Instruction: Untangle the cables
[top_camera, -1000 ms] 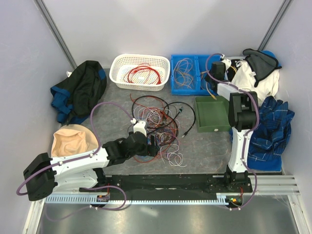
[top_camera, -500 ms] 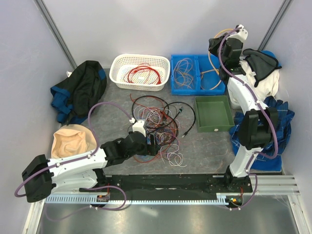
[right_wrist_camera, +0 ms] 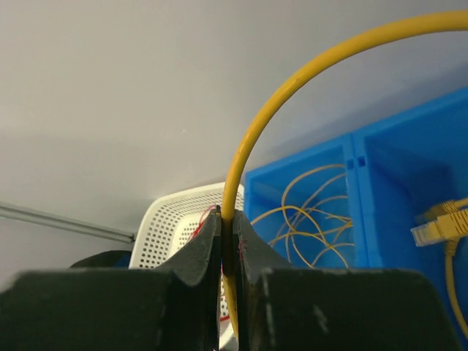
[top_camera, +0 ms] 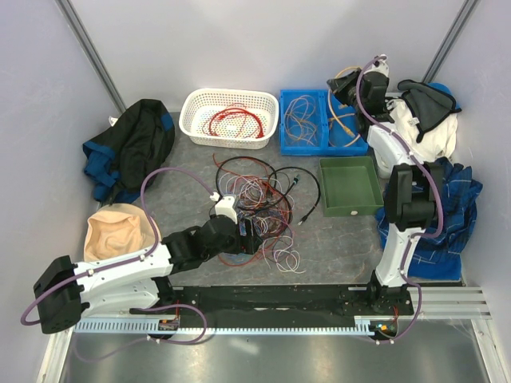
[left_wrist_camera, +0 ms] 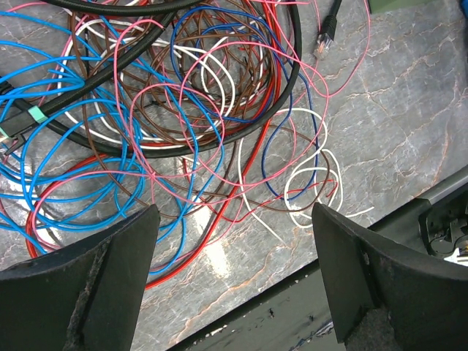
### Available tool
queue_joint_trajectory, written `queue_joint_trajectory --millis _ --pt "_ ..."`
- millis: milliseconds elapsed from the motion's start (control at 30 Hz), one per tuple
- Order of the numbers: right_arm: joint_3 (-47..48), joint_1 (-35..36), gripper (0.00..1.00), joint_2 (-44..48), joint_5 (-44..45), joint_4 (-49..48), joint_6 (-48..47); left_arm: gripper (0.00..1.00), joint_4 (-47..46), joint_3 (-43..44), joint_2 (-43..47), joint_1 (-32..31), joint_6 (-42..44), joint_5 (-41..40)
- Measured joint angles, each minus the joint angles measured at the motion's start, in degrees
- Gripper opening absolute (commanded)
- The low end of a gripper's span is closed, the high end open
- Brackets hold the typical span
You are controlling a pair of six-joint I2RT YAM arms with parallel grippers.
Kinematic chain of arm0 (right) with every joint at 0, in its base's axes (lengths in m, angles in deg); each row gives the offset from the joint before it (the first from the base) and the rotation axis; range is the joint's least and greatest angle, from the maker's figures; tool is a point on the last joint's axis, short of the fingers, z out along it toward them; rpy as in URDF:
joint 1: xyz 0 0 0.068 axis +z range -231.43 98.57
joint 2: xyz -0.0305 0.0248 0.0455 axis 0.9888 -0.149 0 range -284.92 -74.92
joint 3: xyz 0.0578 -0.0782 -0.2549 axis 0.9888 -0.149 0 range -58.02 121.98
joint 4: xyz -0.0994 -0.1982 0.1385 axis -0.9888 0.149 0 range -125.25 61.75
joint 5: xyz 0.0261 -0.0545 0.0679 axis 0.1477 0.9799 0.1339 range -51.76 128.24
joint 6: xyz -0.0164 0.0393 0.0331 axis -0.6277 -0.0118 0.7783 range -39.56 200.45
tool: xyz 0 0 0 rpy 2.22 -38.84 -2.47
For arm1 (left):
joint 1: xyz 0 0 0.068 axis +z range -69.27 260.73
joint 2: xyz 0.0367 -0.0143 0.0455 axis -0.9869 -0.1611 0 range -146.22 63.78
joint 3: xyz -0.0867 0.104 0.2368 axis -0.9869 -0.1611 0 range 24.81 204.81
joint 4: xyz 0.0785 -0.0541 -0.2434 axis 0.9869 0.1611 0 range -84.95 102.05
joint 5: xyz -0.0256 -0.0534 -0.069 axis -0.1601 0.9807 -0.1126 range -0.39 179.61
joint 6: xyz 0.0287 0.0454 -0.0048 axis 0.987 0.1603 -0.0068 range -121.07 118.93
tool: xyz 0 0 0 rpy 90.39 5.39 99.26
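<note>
The cables (top_camera: 259, 203) lie in a loose tangle mid-table: black, red, brown, pink, blue and white loops. My left gripper (top_camera: 249, 237) hovers open over the tangle's near edge. In its wrist view the gripper (left_wrist_camera: 234, 256) has red and blue wires between its fingers (left_wrist_camera: 88, 285), with more blue, pink and red wires (left_wrist_camera: 146, 146) just beyond. My right gripper (top_camera: 339, 86) is raised over the blue bin (top_camera: 319, 148). It is shut on a yellow cable (right_wrist_camera: 241, 161), which arches up from the gripper (right_wrist_camera: 227, 219) and trails into the bin's right compartment.
A white basket (top_camera: 192, 128) at the back holds red cables (top_camera: 234, 121). The blue bin's left compartment holds thin wires (top_camera: 301, 118). A green tray (top_camera: 351, 209) sits right of the tangle. Clothes lie at the left (top_camera: 128, 148) and right (top_camera: 443, 207), and a beige cap (top_camera: 116, 230) is near my left arm.
My right arm rose from low beside the blue bin, lifting the yellow cable, then came slightly left and down. My left arm rose a little and stays open.
</note>
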Motion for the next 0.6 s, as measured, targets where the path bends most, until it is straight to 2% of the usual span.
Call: queue_joint_trajectory --millis 333,600 --pt "4.2 -1.4 0.0 -8.7 -2.3 2.7 -2.3 0.91 0.0 0.0 -2.3 0.0 0.0 -0.1" --pt "5.0 -2.2 0.0 -11.3 0.2 3.3 -9.3 0.91 -0.3 0.0 -3.4 0.0 0.0 -0.4"
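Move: The right hand holds the yellow cable high over the blue bin. The bin's right compartment, where this cable is going, has its middle about 5 cm ahead, 5 cm to the right and 25 cm below. At that depth the left compartment is 5 cm ahead and 8 cm left, the white basket 5 cm ahead and 30 cm left, the green tray 16 cm back and 5 cm right. From the left hand, the right compartment lies some 48 cm ahead, 27 cm right and 8 cm lower. Keeping its pinch on the yellow cable, the right hand sinks about 10 cm towards the blue bin's right compartment, easing some 3 to 4 cm forward on the way and then drifting nearly 3 cm to the right. Its fingers tip down slightly while the hand rolls its left side down by about 10 degrees, and the left hand, still wide open, settles just 1.5 cm over the tangle. ##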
